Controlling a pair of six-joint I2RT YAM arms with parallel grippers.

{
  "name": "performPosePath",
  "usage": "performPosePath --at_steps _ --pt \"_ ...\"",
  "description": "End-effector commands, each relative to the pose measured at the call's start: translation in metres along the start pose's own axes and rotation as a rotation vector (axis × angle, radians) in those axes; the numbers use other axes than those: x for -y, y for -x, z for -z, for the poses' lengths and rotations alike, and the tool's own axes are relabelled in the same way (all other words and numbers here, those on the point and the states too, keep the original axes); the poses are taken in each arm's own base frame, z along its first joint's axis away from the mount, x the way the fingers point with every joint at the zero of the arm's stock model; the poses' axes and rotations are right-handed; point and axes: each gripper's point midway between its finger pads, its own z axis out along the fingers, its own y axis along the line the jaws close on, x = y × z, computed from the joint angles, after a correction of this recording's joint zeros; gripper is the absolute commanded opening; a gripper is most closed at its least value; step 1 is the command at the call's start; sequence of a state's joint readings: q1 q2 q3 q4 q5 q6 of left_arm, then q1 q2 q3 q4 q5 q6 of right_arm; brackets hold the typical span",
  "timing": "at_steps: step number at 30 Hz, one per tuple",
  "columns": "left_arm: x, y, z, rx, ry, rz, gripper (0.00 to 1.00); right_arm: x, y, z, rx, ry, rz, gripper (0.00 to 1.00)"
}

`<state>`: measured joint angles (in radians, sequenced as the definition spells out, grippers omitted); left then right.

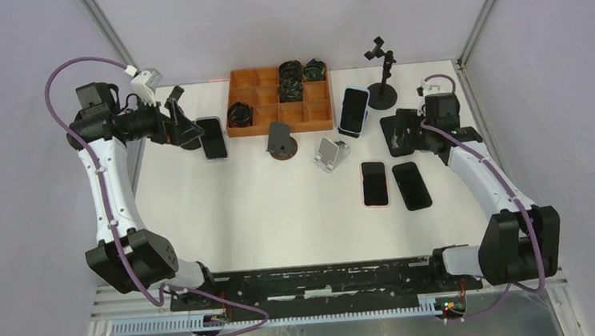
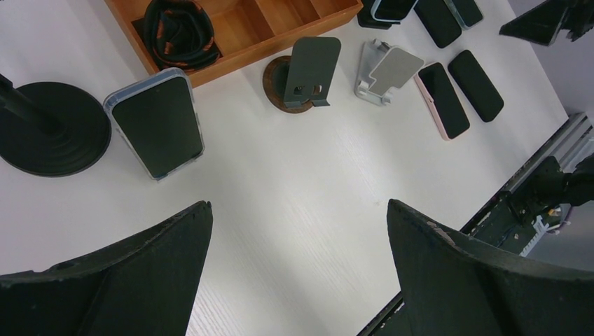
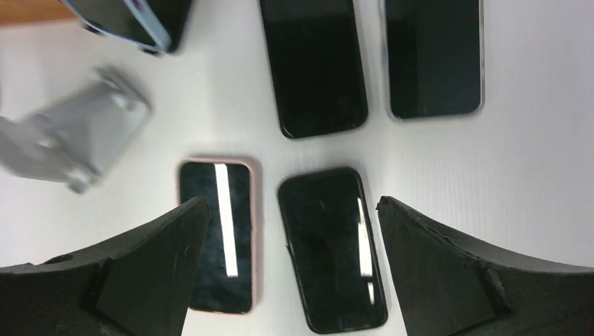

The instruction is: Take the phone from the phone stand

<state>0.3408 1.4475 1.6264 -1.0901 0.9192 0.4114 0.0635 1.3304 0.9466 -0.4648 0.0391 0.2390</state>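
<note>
A phone in a light blue case stands propped up on a dark stand just right of the orange tray; only its edge shows in the right wrist view. My right gripper hovers to its right, open and empty. Below it, a black phone lies flat between the fingers, with a pink-cased phone beside it. My left gripper is at the far left, open and empty over bare table. Another cased phone stands propped up near it, beside a black round base.
An orange compartment tray holds coiled black straps at the back. In front of it stand an empty dark stand and an empty silver stand. A black tripod stand is behind. Two more dark phones lie flat.
</note>
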Motion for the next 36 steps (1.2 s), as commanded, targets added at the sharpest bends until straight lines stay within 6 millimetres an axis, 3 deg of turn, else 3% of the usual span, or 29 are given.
performPosePath --at_steps 1,4,7,13,25,32,36 --pt "0.008 0.013 0.004 0.033 -0.028 0.007 1.0 -0.042 0.074 0.026 0.222 0.211 0.035 0.98" --pt "0.01 0.012 0.006 0.024 -0.036 0.003 1.0 -0.074 0.101 0.025 0.241 0.371 0.064 0.98" --pt "0.013 0.011 0.007 0.014 -0.044 0.001 1.0 -0.093 0.125 0.016 0.256 0.458 0.077 0.98" --pt "0.015 0.009 0.008 0.008 -0.043 -0.011 1.0 -0.119 0.146 -0.019 0.269 0.53 0.132 0.98" --pt "0.013 0.008 0.008 0.002 -0.04 0.0 1.0 -0.145 0.149 -0.058 0.308 0.592 0.196 0.94" --pt "0.015 0.006 0.008 -0.005 -0.044 0.002 1.0 -0.155 0.151 -0.063 0.368 0.617 0.214 0.83" --pt "0.015 0.007 0.008 -0.003 -0.046 0.001 1.0 -0.16 0.151 -0.069 0.363 0.645 0.205 0.66"
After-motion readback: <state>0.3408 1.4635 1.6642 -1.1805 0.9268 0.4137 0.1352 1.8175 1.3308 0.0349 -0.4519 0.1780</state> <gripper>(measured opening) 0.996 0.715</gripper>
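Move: The blue-edged phone, still upright on its stand, is about 12 cm ahead of the right hand and 17 cm to its left, its middle perhaps 2 cm lower. The tall black stand is some 23 cm ahead and 5 cm left; the silver stand is 2 cm ahead and 26 cm left. A black phone lies 7 cm ahead, 3 cm left and 10 cm below. From the left hand, the blue-edged phone is roughly 11 cm ahead, 47 cm right and 20 cm lower. Forward and to the left in an arc, the empty right hand swings about 20 cm to the blue-edged phone's upper right edge, climbing about 8 cm early, sinking again, then rising slightly. The wrist turns counter-clockwise and tips up some 30 degrees; the wide-open fingers start closing around the edge, still well open, with no firm grip yet. ##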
